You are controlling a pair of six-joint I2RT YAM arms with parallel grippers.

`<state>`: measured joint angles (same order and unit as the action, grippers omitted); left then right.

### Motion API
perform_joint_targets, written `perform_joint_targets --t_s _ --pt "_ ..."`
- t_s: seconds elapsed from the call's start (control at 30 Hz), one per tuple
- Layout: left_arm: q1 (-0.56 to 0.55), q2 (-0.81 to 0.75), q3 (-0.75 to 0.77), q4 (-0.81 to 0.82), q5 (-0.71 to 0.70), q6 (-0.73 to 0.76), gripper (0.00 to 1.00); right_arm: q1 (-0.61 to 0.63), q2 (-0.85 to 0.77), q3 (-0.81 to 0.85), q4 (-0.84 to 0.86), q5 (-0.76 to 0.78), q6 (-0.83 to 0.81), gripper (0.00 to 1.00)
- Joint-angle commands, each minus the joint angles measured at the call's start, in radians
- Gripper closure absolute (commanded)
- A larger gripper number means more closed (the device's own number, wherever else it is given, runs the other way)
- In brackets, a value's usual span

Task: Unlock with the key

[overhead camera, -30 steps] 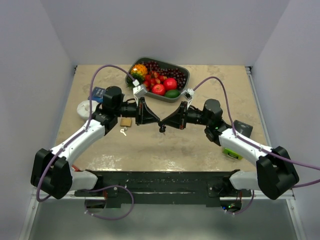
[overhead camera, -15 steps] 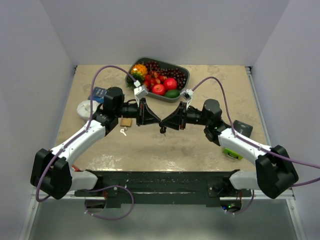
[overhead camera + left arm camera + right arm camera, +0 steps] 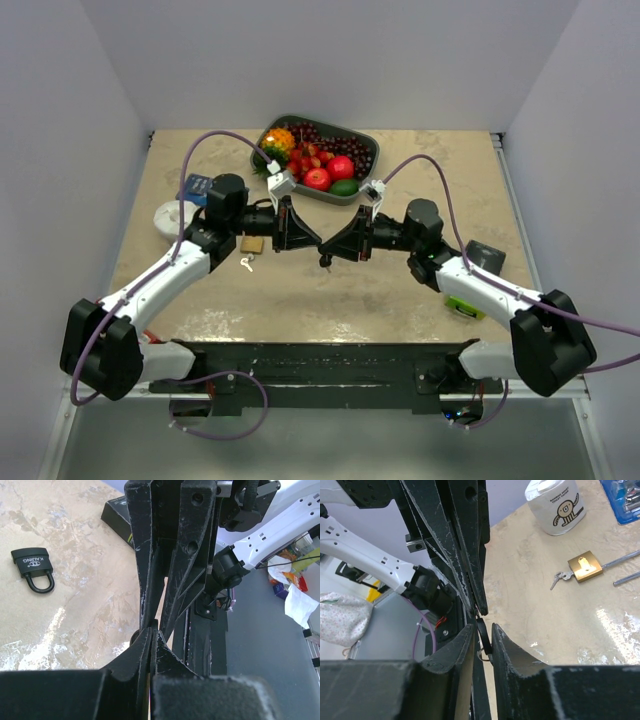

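Observation:
A small key with a black head and a metal ring hangs from the tips of my left gripper, which is shut on it above the middle of the table. My right gripper faces it tip to tip. Its jaws stand apart on either side of the key's head without clamping it. In the left wrist view my left gripper shows its fingers pressed together. A black padlock lies flat on the table. A brass padlock with its own small keys lies under the left arm.
A grey tray of fruit stands at the back centre. A white roll and a blue box sit at the left. A dark box and a green object lie beside the right arm.
My right gripper's jaws have parted and now stand loosely around the key's head. The left gripper has kept its hold, and both arms have stayed almost in place.

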<state>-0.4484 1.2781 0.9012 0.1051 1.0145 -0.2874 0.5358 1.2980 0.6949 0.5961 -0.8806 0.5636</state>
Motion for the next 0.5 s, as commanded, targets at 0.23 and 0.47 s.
perform_joint_targets --t_s 0.23,0.47 --pt "-0.004 -0.037 -0.01 0.07 -0.004 0.002 1.0 0.006 0.012 -0.015 0.024 -0.024 -0.008 0.84" --pt "-0.004 -0.045 -0.004 0.028 -0.092 0.045 0.78 0.004 -0.023 -0.02 0.022 0.057 -0.007 1.0"
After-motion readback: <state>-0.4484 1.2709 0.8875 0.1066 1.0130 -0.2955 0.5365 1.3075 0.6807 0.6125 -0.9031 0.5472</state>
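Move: Between the meeting fingertips of the two raised grippers is the black-headed key: about 1 cm left of the right hand's point and 1 cm below it, and some 1 cm to the right of the left hand and 1 cm below. On the table roughly 20 cm beneath the right hand, the gold padlock lies about 14 cm to its left and 5 cm farther out; the black padlock is 12 cm to its right and 5 cm ahead. Closing around the key's black head, the right fingers go from partly open to nearly shut and pinch it, while that hand sinks about 0.5 cm and eases back slightly. The left hand stays practically in place, keeping its grip on the key until the right has closed; only then do its fingers begin to part. ##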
